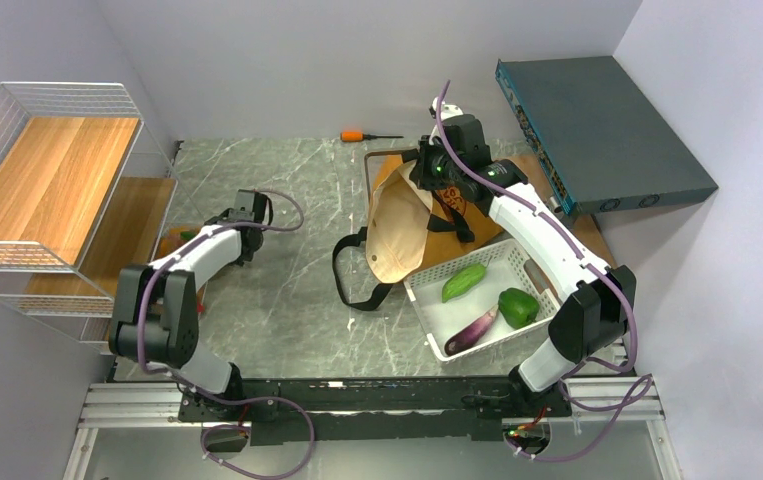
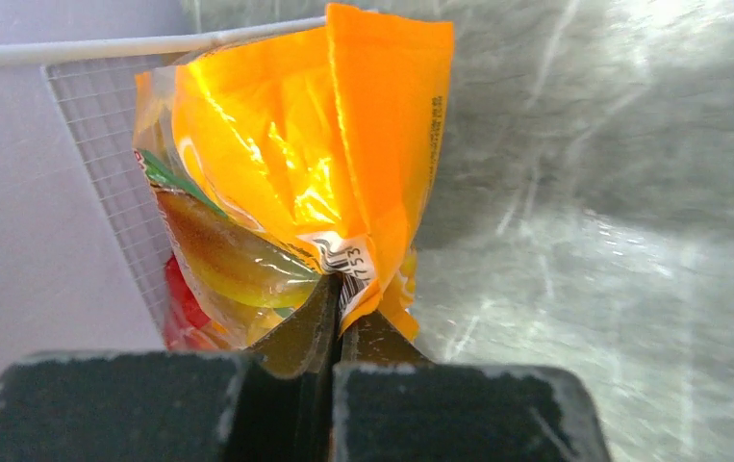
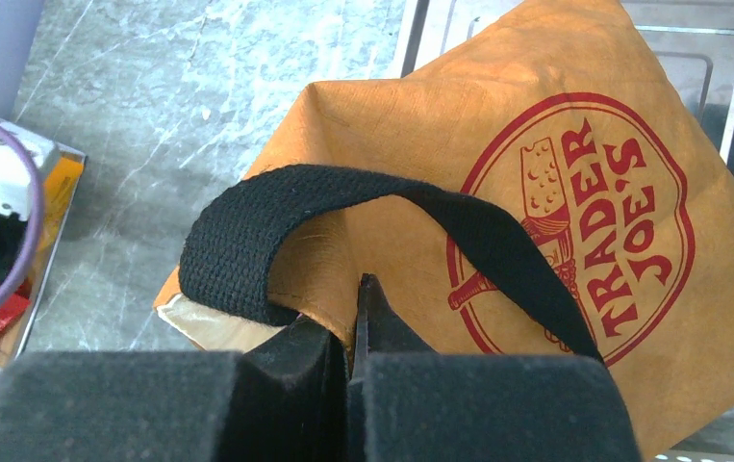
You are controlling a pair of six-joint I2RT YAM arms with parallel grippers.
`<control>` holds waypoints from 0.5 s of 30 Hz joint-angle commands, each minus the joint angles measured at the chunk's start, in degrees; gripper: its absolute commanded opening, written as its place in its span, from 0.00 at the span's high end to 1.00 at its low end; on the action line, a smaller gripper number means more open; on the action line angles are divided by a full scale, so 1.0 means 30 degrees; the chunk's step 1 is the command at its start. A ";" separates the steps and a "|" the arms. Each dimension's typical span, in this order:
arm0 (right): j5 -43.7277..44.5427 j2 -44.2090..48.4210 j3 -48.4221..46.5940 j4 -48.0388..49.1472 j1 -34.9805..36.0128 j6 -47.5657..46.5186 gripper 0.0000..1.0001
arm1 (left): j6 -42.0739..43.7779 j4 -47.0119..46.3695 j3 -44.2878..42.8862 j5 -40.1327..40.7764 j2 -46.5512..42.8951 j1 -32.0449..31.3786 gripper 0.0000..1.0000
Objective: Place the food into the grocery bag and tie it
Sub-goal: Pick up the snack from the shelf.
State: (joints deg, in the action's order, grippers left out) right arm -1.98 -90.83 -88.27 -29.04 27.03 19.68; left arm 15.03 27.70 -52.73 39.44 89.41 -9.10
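My left gripper is shut on the bottom seam of an orange snack packet, which stands upright against a wire mesh at the table's left edge. A red packet lies behind it. My right gripper is shut on the rim of the mustard grocery bag, just under its black strap. In the top view the bag hangs from that gripper with its pale lining showing. A purple oblong vegetable lies in the white basket.
The basket also holds a green cucumber and a green pepper. A wire rack with wooden shelves stands at the left. An orange-handled screwdriver lies at the back, with a dark flat box at the back right.
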 commanded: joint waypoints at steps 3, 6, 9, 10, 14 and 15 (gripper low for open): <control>0.0394 0.0453 -0.0379 0.0421 -0.0193 -0.0100 1.00 | -0.1790 0.0474 -0.0006 -0.5708 -0.2298 -0.0276 1.00; 0.0390 0.0407 -0.0369 0.0450 -0.0207 -0.0150 1.00 | -0.2453 0.1079 -0.0678 -0.7532 -0.2552 -0.0355 1.00; 0.0345 0.0280 -0.0444 0.0450 -0.0220 -0.0090 1.00 | -0.3351 0.1104 -0.1426 -0.9509 -0.2347 -0.0448 1.00; 0.0254 0.0234 -0.0487 0.0476 -0.0238 -0.0061 1.00 | -0.3637 0.1111 -0.1685 -0.9986 -0.2160 -0.0492 1.00; 0.0176 0.0208 -0.0547 0.0509 -0.0271 -0.0046 1.00 | -0.4236 0.1503 -0.2975 -1.0373 -0.0973 -0.0699 1.00; 0.0203 0.0216 -0.0485 0.0509 -0.0274 -0.0055 1.00 | -0.4231 0.1791 -0.3303 -1.0577 -0.0553 -0.0713 1.00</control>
State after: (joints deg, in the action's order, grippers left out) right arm -2.00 -90.85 -88.27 -29.02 27.00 19.70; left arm 6.02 32.88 -57.87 15.90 84.42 -10.37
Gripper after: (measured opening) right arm 0.041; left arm 0.021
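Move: The snack is already pinched in the left hand. The grocery bag's open mouth lies about 42 cm to that hand's right, some 3 cm ahead and 5 cm higher. The red packet sits roughly 14 cm back, 6 cm left and 6 cm below; the bag's black strap is 33 cm right, 6 cm back and 5 cm lower. From the right hand, the mouth is about 9 cm back, 5 cm left and 14 cm down. Keeping its pinch on the orange snack, the left hand draws it away from the wire shelf and carries it about 8 cm to the right towards the grocery bag, with a little forward drift near the end. On the way the wrist swings some 25 degrees, so the fingers point more steeply down. The right hand stays still and keeps holding up the bag's rim. ##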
